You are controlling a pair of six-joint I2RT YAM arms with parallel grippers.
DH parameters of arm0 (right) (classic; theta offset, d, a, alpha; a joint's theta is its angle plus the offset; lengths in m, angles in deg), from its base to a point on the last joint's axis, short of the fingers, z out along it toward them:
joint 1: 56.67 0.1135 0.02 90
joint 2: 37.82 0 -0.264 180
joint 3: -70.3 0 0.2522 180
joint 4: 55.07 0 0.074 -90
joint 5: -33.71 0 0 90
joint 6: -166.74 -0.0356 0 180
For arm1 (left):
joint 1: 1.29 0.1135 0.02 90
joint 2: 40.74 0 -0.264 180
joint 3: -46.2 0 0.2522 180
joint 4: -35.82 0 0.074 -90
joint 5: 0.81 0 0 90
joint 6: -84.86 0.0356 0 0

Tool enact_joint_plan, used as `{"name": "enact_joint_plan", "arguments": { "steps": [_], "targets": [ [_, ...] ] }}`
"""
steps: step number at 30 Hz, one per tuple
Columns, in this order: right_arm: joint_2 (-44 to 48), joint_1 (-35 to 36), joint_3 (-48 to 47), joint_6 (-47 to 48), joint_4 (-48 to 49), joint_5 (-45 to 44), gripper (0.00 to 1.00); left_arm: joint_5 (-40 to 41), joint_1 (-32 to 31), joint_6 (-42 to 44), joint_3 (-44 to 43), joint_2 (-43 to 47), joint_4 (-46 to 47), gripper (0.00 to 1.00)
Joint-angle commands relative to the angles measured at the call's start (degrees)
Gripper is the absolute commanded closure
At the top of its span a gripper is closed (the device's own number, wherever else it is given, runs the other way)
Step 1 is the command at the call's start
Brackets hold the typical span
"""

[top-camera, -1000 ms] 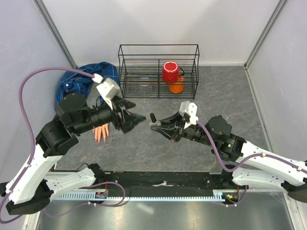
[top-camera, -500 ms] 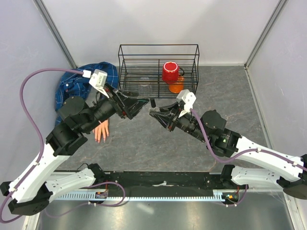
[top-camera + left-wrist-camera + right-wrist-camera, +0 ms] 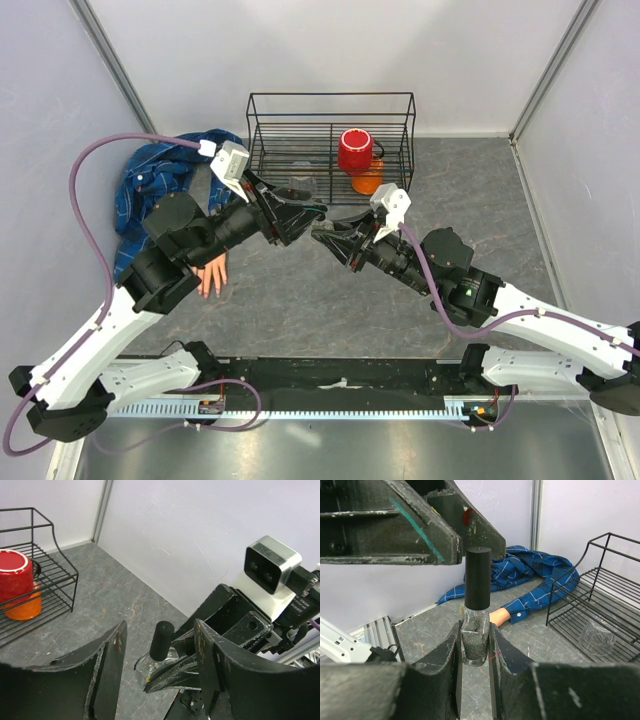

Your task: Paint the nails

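Note:
My right gripper [image 3: 475, 630] is shut on a small clear glittery nail polish bottle [image 3: 476, 637], held upright above the table, with its black cap [image 3: 478, 577] sticking up. My left gripper [image 3: 160, 630] is open. Its two fingers [image 3: 111, 667] straddle the cap [image 3: 161, 640] with a gap on each side. In the top view both grippers meet in front of the rack, left [image 3: 312, 212] and right [image 3: 324, 236]. The fake hand [image 3: 211, 272] lies flat at the left in a blue plaid sleeve [image 3: 160, 180], partly under my left arm. Its nails are too small to make out.
A black wire rack [image 3: 330, 97] stands at the back, holding an upturned red cup [image 3: 355, 150], an orange object [image 3: 368, 183] and a small clear glass [image 3: 597, 637]. White walls close in on both sides.
My left gripper swung right and toward the rack, up to the bottle, and its jaws narrowed around the cap. The right gripper carried the bottle a little toward the rack, then held still.

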Motion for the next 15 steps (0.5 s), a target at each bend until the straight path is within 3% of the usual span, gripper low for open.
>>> {"name": "enact_joint_plan", "arguments": {
  "steps": [1, 9, 12, 14, 15],
  "targets": [
    [0.08, -0.01, -2.84, -1.08, 1.34, -0.30, 1.00, -4.16, -0.17, 2.43, 0.51, -0.84, 4.92, 0.37],
    [1.66, -0.01, -2.58, -2.31, 1.35, 1.62, 1.00, -10.83, -0.17, 1.02, 2.97, -0.40, 5.00, 0.53],
    [2.27, -0.09, -2.31, -2.48, 1.61, 6.44, 1.00, -14.87, -0.17, 1.72, 3.67, 0.21, 5.27, 0.73],
    [3.06, -0.09, -1.70, -2.66, 2.83, 10.14, 1.00, -20.29, -0.09, 2.68, 4.02, 0.39, 5.88, 0.81],
    [3.41, -0.01, -1.35, -2.83, 3.62, 12.16, 1.00, -22.77, -0.09, 3.04, 4.46, 0.48, 6.23, 0.91]
  ]
}}
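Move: The black cap of the nail polish stands upright about 2 cm to the right of the open left gripper, 1 cm back and 2 cm below; its glass bottle sits under it, roughly 6 cm below the gripper. The wire rack lies some 28 cm ahead, 6 cm to the right and 35 cm down, the practice hand about 24 cm left, 5 cm ahead and 42 cm down. From the right gripper, which already holds the bottle, the cap is roughly 4 cm straight up. Close the left gripper on the nail polish cap: ease it right, then also back and down, about 3.5 cm in all, turning the wrist some 10 degrees clockwise and narrowing the fingers steadily until the tips pinch the cap from both sides. Keep the right gripper shut on the glass bottle, holding it still at first and then drawing it back about 1.5 cm. ##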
